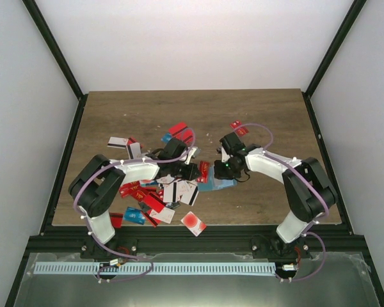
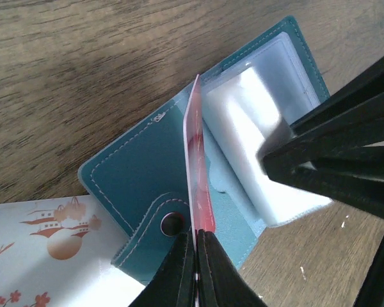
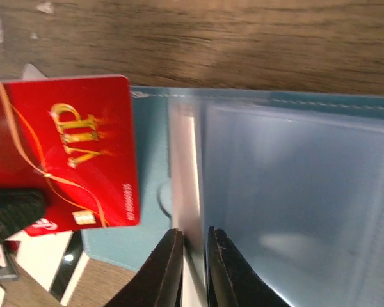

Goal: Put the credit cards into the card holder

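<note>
The teal card holder (image 1: 225, 185) (image 2: 134, 173) lies open on the wooden table between the two arms, its clear sleeves (image 2: 243, 134) fanned up. My left gripper (image 2: 196, 240) (image 1: 198, 174) is shut on a red credit card (image 2: 197, 166), held edge-on over the holder's inner pocket. In the right wrist view the same card is a red VIP card (image 3: 70, 153) to the left. My right gripper (image 3: 193, 240) (image 1: 221, 171) has its narrow jaws either side of one clear sleeve (image 3: 185, 166) of the holder (image 3: 147, 128), pinching it upright.
A heap of mostly red and white cards (image 1: 153, 198) lies under and left of the left arm. More cards (image 1: 182, 132) lie behind it, and one red card (image 1: 239, 128) lies behind the right arm. A white card with a red dot (image 1: 193, 222) sits near the front edge.
</note>
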`<state>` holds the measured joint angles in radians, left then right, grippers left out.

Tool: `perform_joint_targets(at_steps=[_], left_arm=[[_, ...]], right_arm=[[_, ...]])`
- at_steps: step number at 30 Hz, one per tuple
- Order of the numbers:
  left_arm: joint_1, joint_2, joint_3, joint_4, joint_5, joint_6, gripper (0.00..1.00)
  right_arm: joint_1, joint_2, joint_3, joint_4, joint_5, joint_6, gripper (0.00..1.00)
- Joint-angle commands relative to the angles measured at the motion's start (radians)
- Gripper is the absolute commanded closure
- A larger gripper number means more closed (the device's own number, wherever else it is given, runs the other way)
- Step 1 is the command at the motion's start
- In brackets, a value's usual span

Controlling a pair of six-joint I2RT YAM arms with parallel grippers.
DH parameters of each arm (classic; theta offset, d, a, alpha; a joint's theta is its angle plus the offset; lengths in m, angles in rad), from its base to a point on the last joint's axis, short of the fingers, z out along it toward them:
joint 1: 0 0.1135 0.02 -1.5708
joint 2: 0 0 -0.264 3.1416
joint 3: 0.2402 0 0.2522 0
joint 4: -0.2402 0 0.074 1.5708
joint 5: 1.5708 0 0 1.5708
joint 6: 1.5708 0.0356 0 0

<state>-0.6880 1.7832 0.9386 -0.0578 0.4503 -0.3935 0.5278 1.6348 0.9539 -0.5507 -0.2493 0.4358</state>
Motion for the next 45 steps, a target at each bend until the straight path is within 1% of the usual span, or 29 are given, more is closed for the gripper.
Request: perform_joint_targets(at_steps=[1, 4, 7, 13, 16, 20, 26, 29, 39, 43, 45], left_arm=[[-0.005, 0.024, -0.022, 0.019, -0.005, 0.003, 0.96], [-0.007, 0.016, -0.03, 0.024, 0.0, 0.001, 0.96], [-0.005, -0.008, -0.036, 0.021, 0.0, -0.002, 0.96], [0.0, -0.096, -0.058, 0.015, -0.023, -0.02, 0.96], [0.012, -0.149, -0.061, 0.004, -0.053, -0.048, 0.96], [0.033, -0.227, -0.068, 0.006, -0.106, -0.093, 0.96], [0.045, -0.303, -0.076, 0.064, -0.11, -0.145, 0.96], [0.045, -0.271, -0.049, 0.089, -0.074, -0.156, 0.96], [0.045, -0.031, 0.037, 0.243, 0.014, -0.249, 0.96], [0.044, 0.017, 0.027, 0.277, 0.014, -0.29, 0.96], [0.042, 0.031, 0.016, 0.287, 0.015, -0.299, 0.96]], right_arm=[[0.011, 0.024, 0.034, 0.111, -0.127, 0.026, 0.83], [0.011, 0.036, 0.018, 0.186, -0.196, 0.039, 0.71], [0.011, 0.056, 0.005, 0.24, -0.235, 0.046, 0.65], [0.011, 0.071, -0.073, 0.371, -0.349, 0.075, 0.64], [0.011, 0.078, -0.107, 0.393, -0.333, 0.083, 0.64], [0.011, 0.085, -0.142, 0.407, -0.312, 0.082, 0.67], [0.011, 0.113, -0.173, 0.443, -0.329, 0.074, 0.67], [0.011, 0.111, -0.183, 0.456, -0.34, 0.071, 0.68], [0.011, 0.059, -0.196, 0.456, -0.337, 0.048, 0.67], [0.009, 0.037, -0.187, 0.447, -0.333, 0.048, 0.63], [0.008, 0.024, -0.177, 0.436, -0.335, 0.052, 0.57]])
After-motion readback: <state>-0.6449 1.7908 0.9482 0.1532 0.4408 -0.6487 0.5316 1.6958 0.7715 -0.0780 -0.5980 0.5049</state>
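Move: The left hand still holds the red card upright. The card holder's middle lies about 6 cm to its right, 2 cm back and 4 cm below. A flowered white card lies almost under it, some 2 cm to its left and 1 cm back, and striped white cards about 6 cm left and 6 cm back. From the right hand, still at the holder's inner flap, the holder's middle is level sideways, about 2 cm back and 3 cm below. Right fingers spread at the holder, going 6 cm left; left hand's card rises 10 cm, then descends forward. ##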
